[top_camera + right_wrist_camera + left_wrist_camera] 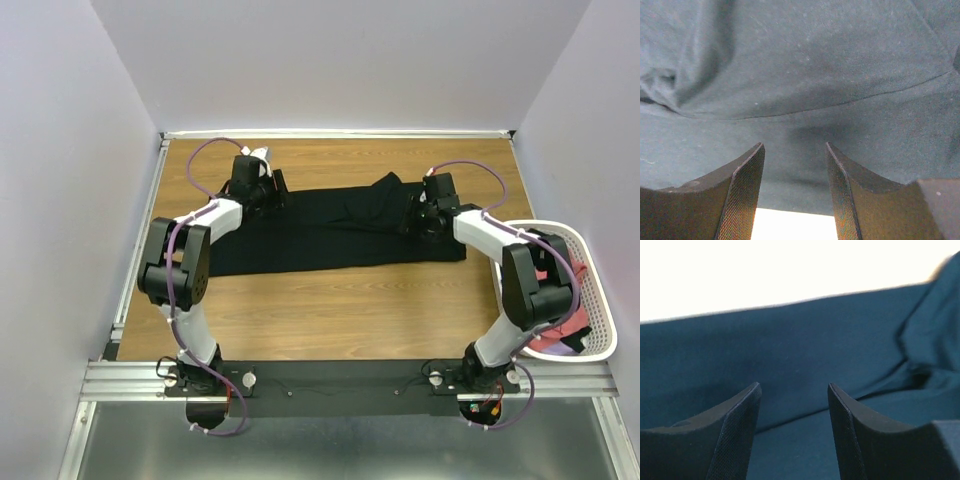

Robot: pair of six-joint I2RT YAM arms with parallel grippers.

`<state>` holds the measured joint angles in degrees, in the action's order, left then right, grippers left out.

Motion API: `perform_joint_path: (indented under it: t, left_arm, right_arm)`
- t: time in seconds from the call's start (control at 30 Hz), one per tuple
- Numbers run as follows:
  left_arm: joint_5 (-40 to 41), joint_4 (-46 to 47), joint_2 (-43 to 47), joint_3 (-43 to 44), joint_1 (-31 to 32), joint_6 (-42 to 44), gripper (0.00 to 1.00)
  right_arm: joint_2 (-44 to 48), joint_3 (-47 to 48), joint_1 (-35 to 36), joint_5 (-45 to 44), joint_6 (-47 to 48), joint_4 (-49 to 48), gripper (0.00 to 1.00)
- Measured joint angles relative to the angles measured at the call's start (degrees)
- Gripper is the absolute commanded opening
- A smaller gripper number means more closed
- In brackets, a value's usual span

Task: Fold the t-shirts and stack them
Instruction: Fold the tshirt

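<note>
A large black t-shirt (330, 235) lies spread in a long folded band across the wooden table (330, 310), with a bunched hump near its upper right. My left gripper (272, 192) hovers over the shirt's upper left corner, and my right gripper (432, 215) over its upper right end. In the left wrist view the left gripper (794, 390) stands open just above the dark cloth (805, 350) with nothing between its fingers. The right gripper (795, 150) is open too, over the cloth's edge (805, 190). Salmon-red t-shirts (560, 335) lie in the basket.
A white mesh basket (590, 300) stands at the table's right edge beside the right arm. White walls close in the back and sides. Bare wood shows in front of the shirt and along the back edge.
</note>
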<state>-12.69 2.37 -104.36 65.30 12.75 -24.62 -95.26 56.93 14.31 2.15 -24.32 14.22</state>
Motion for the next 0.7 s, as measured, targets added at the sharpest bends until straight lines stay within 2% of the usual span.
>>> perform_joint_path:
  t: [0.23, 0.43, 0.57, 0.7]
  left_arm:
    - [3.69, -6.10, -3.58, -0.35, -0.20, -0.96, 0.64]
    - [5.55, -5.86, -1.25, -3.78, -0.48, -3.98, 0.64]
    - [6.64, -7.23, 3.78, -9.29, -0.98, -5.31, 0.65]
    - [8.20, -10.29, 12.72, -17.84, -2.01, -5.86, 0.65]
  right_arm:
    - [-2.25, -0.83, 0.00, 0.09, 0.70, -0.31, 0.60]
    - [-1.55, -3.58, -0.04, 2.25, 1.46, -2.21, 0.60]
    - [1.05, -6.32, 0.13, 4.70, 1.42, -1.55, 0.60]
    - [5.14, -9.92, 0.66, 5.92, 1.44, 1.01, 0.61]
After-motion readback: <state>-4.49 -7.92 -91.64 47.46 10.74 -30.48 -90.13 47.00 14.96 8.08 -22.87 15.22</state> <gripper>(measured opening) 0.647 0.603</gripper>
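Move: The folded t-shirt lies flat under both hands as a wide strip: its middle is about 8 cm back and 14 cm to the right of the left hand, its cloth roughly 6 cm below. From the right hand the shirt's middle is some 20 cm to the left and level with it, about 3 cm below. The pointed flap on its far edge stands some 13 cm ahead and 6 cm left of the right hand. Both open hands first go down onto the t-shirt, the left sinking about 5 cm while easing slightly back and left, the right half as much, until the fingertips press on the cloth near either end. They then drag the shirt back along the table at that height, the left going faster and bearing out to its left, the right going almost straight back; both wrists tip a little further down, the left also turning counter-clockwise, and the fingers stay apart. ##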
